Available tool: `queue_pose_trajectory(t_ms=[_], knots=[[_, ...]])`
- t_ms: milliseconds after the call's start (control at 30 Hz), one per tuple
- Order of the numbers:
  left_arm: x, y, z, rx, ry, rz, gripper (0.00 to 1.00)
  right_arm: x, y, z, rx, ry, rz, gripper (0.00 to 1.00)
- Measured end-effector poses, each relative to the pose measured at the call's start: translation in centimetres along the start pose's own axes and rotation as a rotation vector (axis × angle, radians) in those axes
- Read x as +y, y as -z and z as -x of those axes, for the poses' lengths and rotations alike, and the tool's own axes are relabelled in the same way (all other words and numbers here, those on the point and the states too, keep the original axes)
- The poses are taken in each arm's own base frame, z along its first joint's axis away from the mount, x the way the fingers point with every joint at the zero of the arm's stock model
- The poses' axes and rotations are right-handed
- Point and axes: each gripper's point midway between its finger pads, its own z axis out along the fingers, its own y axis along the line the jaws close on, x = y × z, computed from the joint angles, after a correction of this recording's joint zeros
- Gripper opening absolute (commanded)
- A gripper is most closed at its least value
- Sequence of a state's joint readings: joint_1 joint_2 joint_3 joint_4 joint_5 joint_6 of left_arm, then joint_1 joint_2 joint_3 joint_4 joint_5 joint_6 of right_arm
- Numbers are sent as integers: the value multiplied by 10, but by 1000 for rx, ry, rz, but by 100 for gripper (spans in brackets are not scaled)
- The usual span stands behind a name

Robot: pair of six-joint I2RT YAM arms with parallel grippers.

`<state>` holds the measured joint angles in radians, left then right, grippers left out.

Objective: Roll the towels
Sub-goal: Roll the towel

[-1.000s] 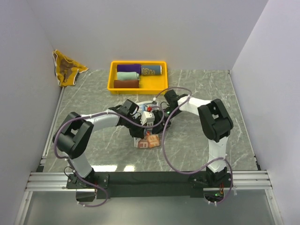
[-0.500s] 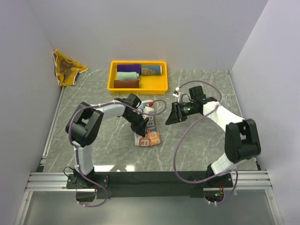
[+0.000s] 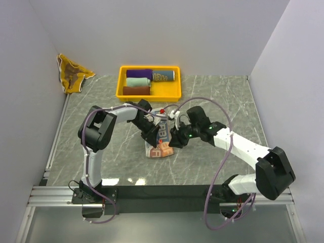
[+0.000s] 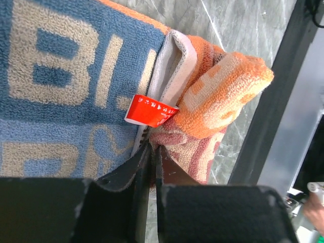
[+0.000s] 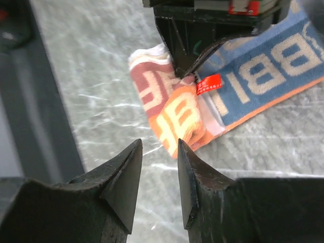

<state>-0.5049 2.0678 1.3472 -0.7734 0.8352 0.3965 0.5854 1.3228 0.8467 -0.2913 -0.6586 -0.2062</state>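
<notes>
A blue towel [image 3: 163, 132] with cream lettering lies on the marble, and its near end is rolled into an orange lump [image 3: 161, 151]. In the left wrist view the blue towel [image 4: 61, 76], its orange roll [image 4: 223, 96] and a red tag [image 4: 151, 110] fill the frame. My left gripper [image 4: 152, 148] is nearly closed, with its tips pinching the towel at the seam of the roll. My right gripper [image 5: 159, 144] hangs open over bare marble just short of the roll [image 5: 172, 111], holding nothing. From above, the left gripper [image 3: 152, 136] and the right gripper [image 3: 174, 140] flank the roll.
A yellow tray [image 3: 120, 86] at the back holds rolled purple [image 3: 139, 73], mint [image 3: 138, 81], maroon [image 3: 136, 90] and blue-grey [image 3: 163, 76] towels. A crumpled brown and yellow towel [image 3: 73, 75] lies at the back left by the wall. A black rail [image 3: 162, 192] runs along the near edge.
My right arm swung away to the right, then came back beside the rolled end with narrower jaws. The left gripper stayed at the towel.
</notes>
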Motion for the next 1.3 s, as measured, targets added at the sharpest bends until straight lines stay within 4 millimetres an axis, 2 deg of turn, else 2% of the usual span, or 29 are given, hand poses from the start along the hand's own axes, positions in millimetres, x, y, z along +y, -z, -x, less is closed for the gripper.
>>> queue_pose_trajectory(t_ms=[200, 433, 633, 867, 1033, 1233, 1300], knots=[[1, 0, 0, 1, 38, -35, 16, -3, -25, -8, 33, 85, -59, 40], [3, 2, -1, -3, 88, -74, 20, -21, -49, -22, 79, 51, -115, 40], [6, 5, -3, -3, 145, -109, 23, -25, -63, -27, 147, 49, -147, 40], [8, 13, -4, -9, 222, -148, 38, -33, -66, -30, 204, 46, -175, 40], [13, 27, -6, -48, 262, -171, 49, -34, -64, -39, 241, 40, -184, 43], [19, 45, -13, -111, 214, -149, 50, -33, -61, -45, 266, 32, -190, 44], [20, 50, -17, -129, 201, -140, 49, -33, -61, -46, 269, 24, -190, 48]])
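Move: At the left fingertips, which still pinch it, is the towel's folded near end, its middle about 3 cm to the right and 2 cm back, roughly at finger height. The flat rest of the towel centres some 11 cm ahead and 2 cm right of that hand; the yellow box about 29 cm ahead, 3 cm left. For the right hand the folded end lies about 6 cm left, 1 cm ahead and 11 cm down. Spreading from nearly shut to about half open, the left fingers loosen on the folded end; their hand tilts in place first, then travels about 5 cm left and a little forward and up, one finger still against the cloth. Meanwhile the right hand sinks some 8 cm beside the folded end's right side, drifting slightly left and forward, its half-open fingers tipping about 20 degrees steeper. ##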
